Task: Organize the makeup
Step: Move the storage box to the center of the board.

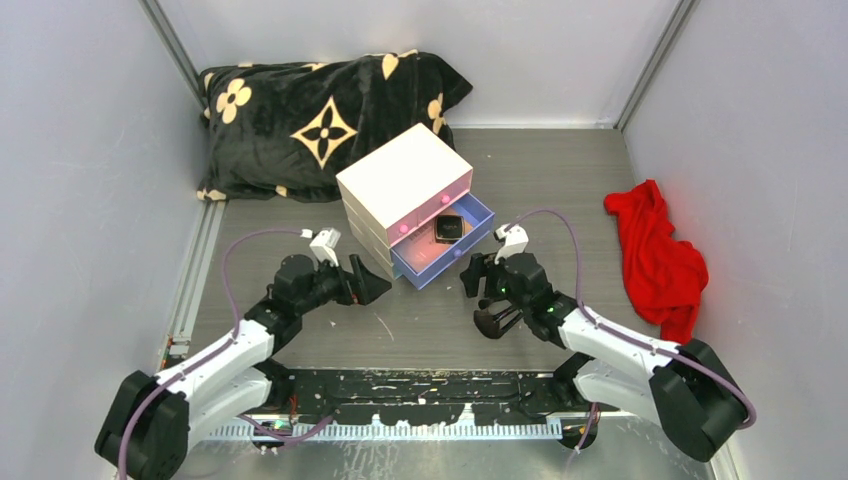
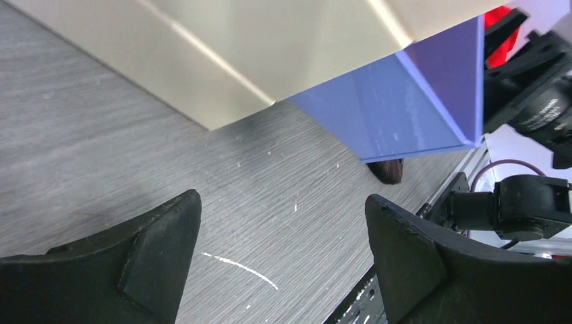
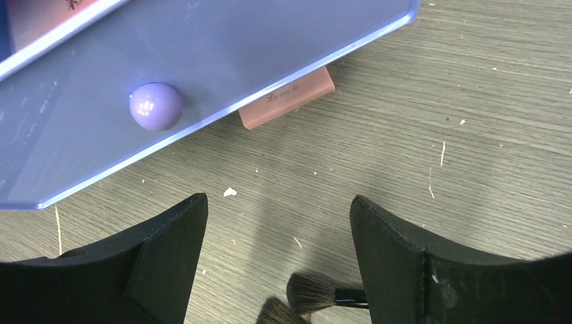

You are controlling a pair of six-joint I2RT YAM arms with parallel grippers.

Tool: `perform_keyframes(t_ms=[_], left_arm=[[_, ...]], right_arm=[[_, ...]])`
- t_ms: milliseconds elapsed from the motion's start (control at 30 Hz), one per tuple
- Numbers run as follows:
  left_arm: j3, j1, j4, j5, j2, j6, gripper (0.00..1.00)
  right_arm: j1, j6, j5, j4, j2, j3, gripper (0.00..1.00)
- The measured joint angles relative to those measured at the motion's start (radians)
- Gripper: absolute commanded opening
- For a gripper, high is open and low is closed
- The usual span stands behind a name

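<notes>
The blue drawer (image 1: 452,247) of the cream box (image 1: 405,180) stands pulled out, with a black compact (image 1: 448,229) inside. In the right wrist view a small pink compact (image 3: 288,99) lies on the table, half under the drawer front (image 3: 222,61) beside its knob (image 3: 156,106). Two black-handled brushes (image 3: 311,293) lie low between my right gripper's fingers; from above they show as a dark bunch (image 1: 490,322). My right gripper (image 3: 276,206) is open and holds nothing, just right of the drawer (image 1: 472,280). My left gripper (image 2: 283,209) is open and empty by the box's near left corner (image 1: 375,288).
A black cushion with gold flowers (image 1: 310,120) lies at the back left. A red cloth (image 1: 655,250) is heaped at the right. A brush tip (image 2: 388,170) pokes out under the blue drawer (image 2: 405,108). Grey walls close in the table on three sides.
</notes>
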Motion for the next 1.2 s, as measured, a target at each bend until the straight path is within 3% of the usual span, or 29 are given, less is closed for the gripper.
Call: perform_keyframes(t_ms=[233, 333, 467, 533, 767, 900, 1200], left_arm=[[-0.107, -0.008, 0.135, 0.002, 0.109, -0.079, 0.75], [-0.113, -0.032, 0.156, -0.028, 0.116, -0.089, 0.63], [-0.112, -0.057, 0.193, -0.066, 0.128, -0.1, 0.17], [-0.111, -0.07, 0.211, -0.088, 0.156, -0.092, 0.04], [-0.108, -0.15, 0.301, -0.159, 0.312, -0.099, 0.0], [-0.103, -0.19, 0.444, -0.195, 0.468, -0.121, 0.0], [-0.079, -0.21, 1.1, -0.277, 0.956, -0.295, 0.0]], right_arm=[[0.0, 0.0, 0.012, -0.057, -0.08, 0.0, 0.82], [0.0, 0.0, 0.015, -0.063, -0.09, 0.0, 0.82], [0.0, 0.0, 0.018, -0.071, -0.093, 0.0, 0.82], [0.0, 0.0, 0.018, -0.074, -0.094, 0.0, 0.83], [0.0, 0.0, 0.025, -0.094, -0.112, 0.0, 0.83], [0.0, 0.0, 0.025, -0.094, -0.117, 0.0, 0.83], [0.0, 0.0, 0.026, -0.094, -0.117, 0.0, 0.83]])
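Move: The storage box stands roughly 17 cm ahead of the left hand and 7 cm to its right, its middle some 4 cm lower; its near bottom corner is only about 6 cm ahead, 5 cm right and 11 cm below. The open blue drawer lies about 11 cm ahead and 14 cm right of that hand, with the black compact in it some 14 cm ahead and 15 cm right, both around 5 cm lower. From the right hand, the box is about 15 cm ahead and 13 cm left, near its height. The left hand sinks about 9 cm beside the storage box, drifting back a centimetre or so while its wide-open fingers shut completely on nothing. Close above the table it then swings right and forward, some 6 cm to the right overall, turning slightly counter-clockwise and bringing the closed fingertips up close to the box's near lower corner, though contact can't be made out. ##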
